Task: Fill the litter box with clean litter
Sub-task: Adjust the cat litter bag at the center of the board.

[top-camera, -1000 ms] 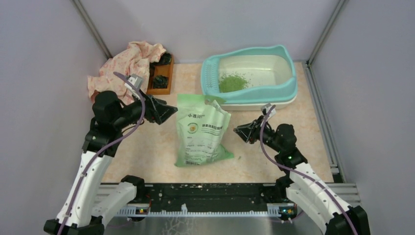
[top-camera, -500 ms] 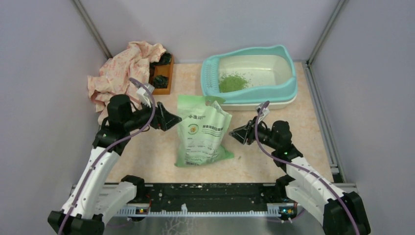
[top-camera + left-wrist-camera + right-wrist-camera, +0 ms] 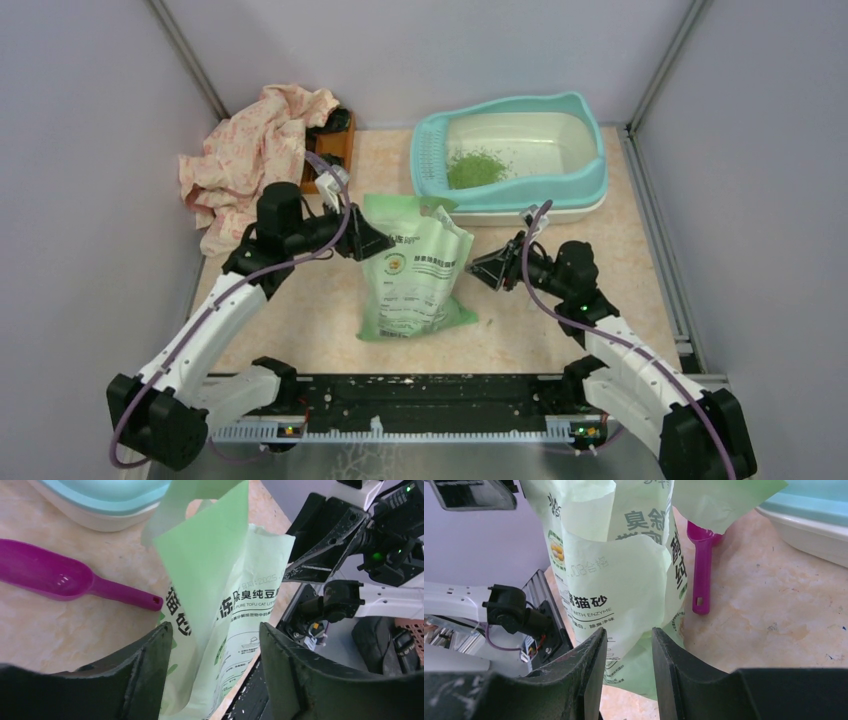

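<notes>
The litter box [image 3: 585,180], teal-rimmed with a cream basin, stands at the back right. A small pile of green clean litter [image 3: 474,167] lies at its left end. In front of it stands a pale green litter bag [image 3: 410,280], its torn top leaning back. My left gripper [image 3: 386,246] is open at the bag's upper left edge. In the left wrist view that gripper [image 3: 215,667] has the bag's edge [image 3: 210,595] between its wide jaws. My right gripper [image 3: 473,269] is open just right of the bag. In its own view the right gripper [image 3: 629,667] faces the bag [image 3: 614,585].
A purple scoop [image 3: 60,577] lies on the table between bag and litter box [image 3: 110,500]; the right wrist view shows this scoop [image 3: 701,570] too. A pink cloth [image 3: 250,150] and a brown wooden tray [image 3: 335,152] sit at the back left. Grey walls close three sides.
My left arm has swung right, bringing its gripper from left of the bag to the bag's upper left edge. The right gripper has edged left toward the bag.
</notes>
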Tool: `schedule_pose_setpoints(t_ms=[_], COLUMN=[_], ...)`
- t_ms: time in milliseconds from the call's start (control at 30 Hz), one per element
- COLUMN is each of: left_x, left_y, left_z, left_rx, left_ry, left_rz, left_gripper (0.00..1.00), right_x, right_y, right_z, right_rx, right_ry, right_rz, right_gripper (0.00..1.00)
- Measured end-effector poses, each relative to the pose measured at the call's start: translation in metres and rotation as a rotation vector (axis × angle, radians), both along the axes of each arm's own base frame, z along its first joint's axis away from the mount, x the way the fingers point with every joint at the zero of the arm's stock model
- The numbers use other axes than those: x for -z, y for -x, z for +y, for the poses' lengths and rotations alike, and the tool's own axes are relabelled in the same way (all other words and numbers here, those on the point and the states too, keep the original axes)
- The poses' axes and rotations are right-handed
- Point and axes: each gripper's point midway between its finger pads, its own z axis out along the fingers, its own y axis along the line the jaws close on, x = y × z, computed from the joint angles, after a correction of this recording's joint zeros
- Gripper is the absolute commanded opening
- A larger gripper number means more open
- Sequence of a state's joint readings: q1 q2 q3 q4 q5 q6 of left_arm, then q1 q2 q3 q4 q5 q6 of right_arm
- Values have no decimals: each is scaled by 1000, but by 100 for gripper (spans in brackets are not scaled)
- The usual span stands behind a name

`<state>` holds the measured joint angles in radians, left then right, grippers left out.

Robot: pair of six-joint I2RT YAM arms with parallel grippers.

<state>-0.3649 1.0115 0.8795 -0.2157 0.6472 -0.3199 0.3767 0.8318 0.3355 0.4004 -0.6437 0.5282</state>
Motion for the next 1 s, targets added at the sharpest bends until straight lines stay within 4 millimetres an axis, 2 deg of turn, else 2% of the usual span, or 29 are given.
schedule_pose_setpoints(t_ms=[100, 200, 267, 400, 600, 833, 1000], left_x=[10, 17, 20, 19, 13, 7, 4], left_y=[4, 5, 3, 2, 13, 32, 44], left_z=[-13, -15, -12, -5, 8, 20, 25], left_rx=[43, 49, 33, -1, -33, -37, -29], left_ry=[-7, -19, -41, -70, -118, -143, -147], left_rz=[18, 31, 25, 11, 11, 7, 1], left_gripper=[40, 12, 0, 0, 0, 0, 0], right_x=[-3, -4, -3, -6, -16, -13, -14], right_y=[0, 0, 1, 2, 4, 1, -9], right_z=[1, 2, 2, 3, 6, 7, 12], right_rx=[-7, -12, -14, -27, -58, -69, -80], right_ry=[-2, -3, -2, -4, -17, 5, -8], right_rz=[-2, -4, -1, -2, -29, -64, -104], right_gripper=[39, 39, 39, 39, 39, 39, 40])
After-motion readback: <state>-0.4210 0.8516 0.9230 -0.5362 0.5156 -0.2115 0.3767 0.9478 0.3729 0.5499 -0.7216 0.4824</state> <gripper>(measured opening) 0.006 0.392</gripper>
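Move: The cat litter bag stands between the hands. Its middle is roughly 6 cm to the left hand's right, about level with it and some 12 cm below, with its left side edge between the open fingers. The purple scoop lies behind the bag, about 14 cm ahead of the left hand and 22 cm lower; the litter box is some 24 cm ahead and 23 cm right. From the right hand, the bag's middle is about 11 cm left, 2 cm ahead and 5 cm below. The bag's upper left edge is pinched as the left hand dips about 2 cm, edging right, and shuts its fingers fully on the film. Keeping that pinch, the left hand draws the edge about 4 cm left and 4 cm back, rising slightly and rolling its left side up some 10 degrees. The right hand, fingers unchanged, edges up and left towards the bag by a centimetre or two. ##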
